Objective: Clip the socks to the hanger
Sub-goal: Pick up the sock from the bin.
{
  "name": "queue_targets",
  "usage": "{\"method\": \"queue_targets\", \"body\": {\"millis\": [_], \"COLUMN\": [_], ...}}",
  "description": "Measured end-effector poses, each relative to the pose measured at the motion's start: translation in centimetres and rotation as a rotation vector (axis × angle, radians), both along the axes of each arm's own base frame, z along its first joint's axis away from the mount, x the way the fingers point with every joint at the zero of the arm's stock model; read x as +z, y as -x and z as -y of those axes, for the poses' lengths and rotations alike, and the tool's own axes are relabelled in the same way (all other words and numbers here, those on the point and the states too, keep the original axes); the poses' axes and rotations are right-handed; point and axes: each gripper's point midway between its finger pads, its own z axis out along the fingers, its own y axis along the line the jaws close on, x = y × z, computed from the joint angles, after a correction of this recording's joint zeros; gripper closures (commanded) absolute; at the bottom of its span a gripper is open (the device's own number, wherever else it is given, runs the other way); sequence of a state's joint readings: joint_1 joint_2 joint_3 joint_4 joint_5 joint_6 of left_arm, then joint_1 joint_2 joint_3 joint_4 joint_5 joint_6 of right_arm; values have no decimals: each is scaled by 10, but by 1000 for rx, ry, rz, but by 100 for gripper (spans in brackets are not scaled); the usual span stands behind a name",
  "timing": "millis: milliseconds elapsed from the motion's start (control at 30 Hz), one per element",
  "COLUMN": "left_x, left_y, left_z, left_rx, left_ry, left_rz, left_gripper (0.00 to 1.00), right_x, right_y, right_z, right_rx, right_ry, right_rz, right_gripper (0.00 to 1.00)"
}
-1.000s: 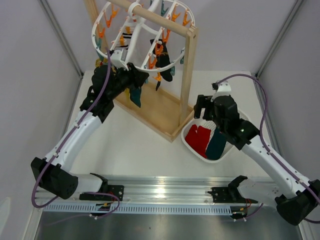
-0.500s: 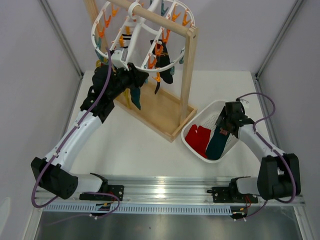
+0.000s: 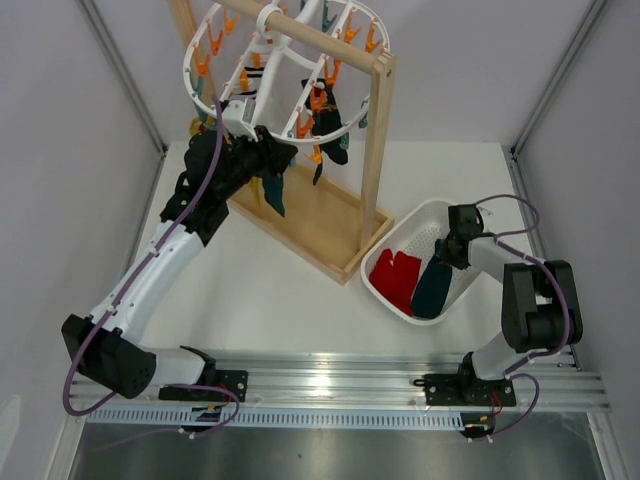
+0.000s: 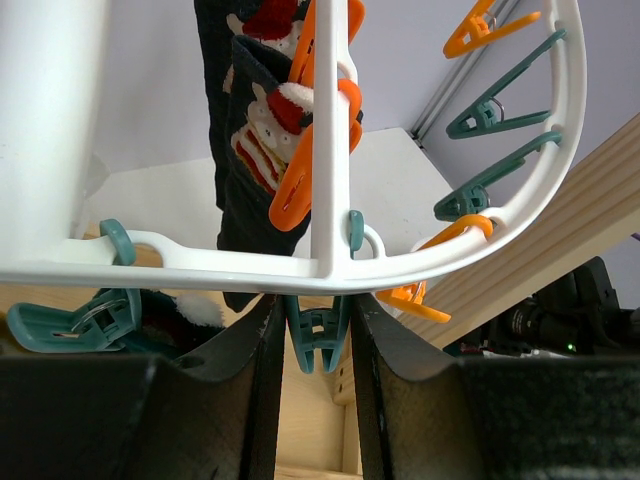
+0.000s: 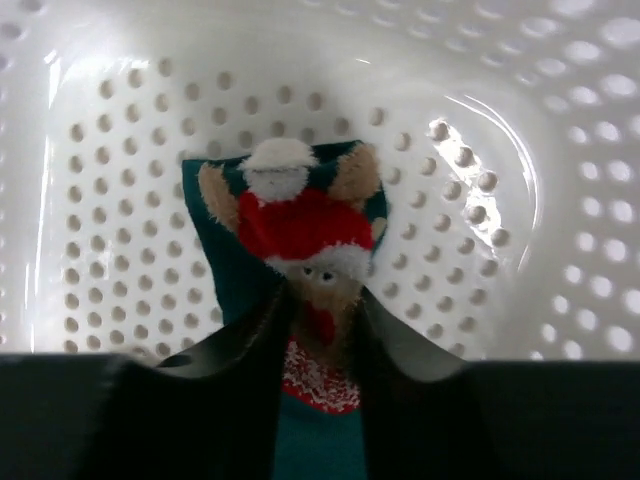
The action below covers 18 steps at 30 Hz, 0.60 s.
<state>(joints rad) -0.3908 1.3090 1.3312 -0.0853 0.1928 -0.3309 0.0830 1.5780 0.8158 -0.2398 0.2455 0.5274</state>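
Observation:
The white hanger [image 3: 188, 80] hangs from the wooden rack, with dark socks [image 3: 330, 125] clipped under it. My left gripper [image 3: 268, 152] reaches up under its ring [image 4: 200, 268] and is shut on a dangling teal peg [image 4: 318, 322], one finger on each side. A dark patterned sock [image 4: 250, 170] hangs just beyond, held by an orange peg [image 4: 312, 170]. My right gripper [image 5: 320, 320] is down in the white basket [image 5: 480, 120], closing on a teal sock [image 5: 225, 270] with a red and white figure, the fabric bunched between the fingers. A red sock [image 3: 395, 280] lies beside the teal sock [image 3: 432, 288].
The wooden rack's post [image 3: 375, 150] and base board [image 3: 310, 225] stand between the two arms. The perforated basket [image 3: 405, 222] sits at the right, touching the base board's corner. Several free orange and teal pegs [image 4: 495, 110] hang along the ring.
My right arm has folded down from above the basket into it, and its jaws have narrowed onto the teal sock. The left arm and its peg have not moved.

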Motion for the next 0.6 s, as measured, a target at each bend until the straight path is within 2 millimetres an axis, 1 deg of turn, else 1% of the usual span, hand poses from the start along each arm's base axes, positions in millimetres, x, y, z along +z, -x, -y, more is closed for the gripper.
{"method": "queue_targets", "body": {"millis": [33,67,133,167,267,333,367,433,500,533,600], "left_x": [0,0,0,0,-1,-1,-1,-1,-1,-1,-1], "left_y": [0,0,0,0,0,0,0,0,1,1,1], "left_z": [0,0,0,0,0,0,0,0,0,0,0], "left_rx": [0,0,0,0,0,0,0,0,0,0,0], "left_ry": [0,0,0,0,0,0,-1,-1,-1,-1,0], "left_rz": [0,0,-1,-1,-3,-3,-3,-5,-5,-5,-5], "left_gripper": [93,93,93,93,93,93,93,93,93,93,93], "right_x": [-1,-1,0,1,5,13,20,43,80,111,166], "right_y": [0,0,-1,-2,0,0,0,0,1,2,9], "right_z": [0,-2,-2,-3,-7,-12,-16,-30,-52,-71,-105], "right_rx": [7,10,14,18,48,86,113,198,321,419,587], "right_ry": [2,-7,-12,-15,-26,-35,-40,-58,-80,-99,-135], "right_rz": [-4,-3,4,9,20,39,63,138,261,364,553], "right_gripper": [76,88,98,100,100,100,100,100,100,100,100]}}
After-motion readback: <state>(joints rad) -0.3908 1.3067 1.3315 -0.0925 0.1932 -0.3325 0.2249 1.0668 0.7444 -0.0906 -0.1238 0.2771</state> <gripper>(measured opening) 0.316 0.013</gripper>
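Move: The green sock lies on the bin floor with the reindeer face near its cuff already between the right hand's half-open fingers; its middle is about 5 cm back and 3 cm to the left, at nearly the same height. The red sock lies some 13 cm to the left and 5 cm back, and the wooden stand's near leg meets its base about 20 cm left, level with the hand. From the left hand, the green sock is roughly 32 cm right, 10 cm back and 36 cm below. Shutting fully, the right fingers pinch the green sock through the reindeer face while the hand barely moves. Keeping that hold, the hand then lifts with growing speed, about 16 cm up and 10 cm left, towards the stand and hanger. The wrist swings the fingers up from steeply down towards level and turns them counter-clockwise, each by some 30 degrees. ##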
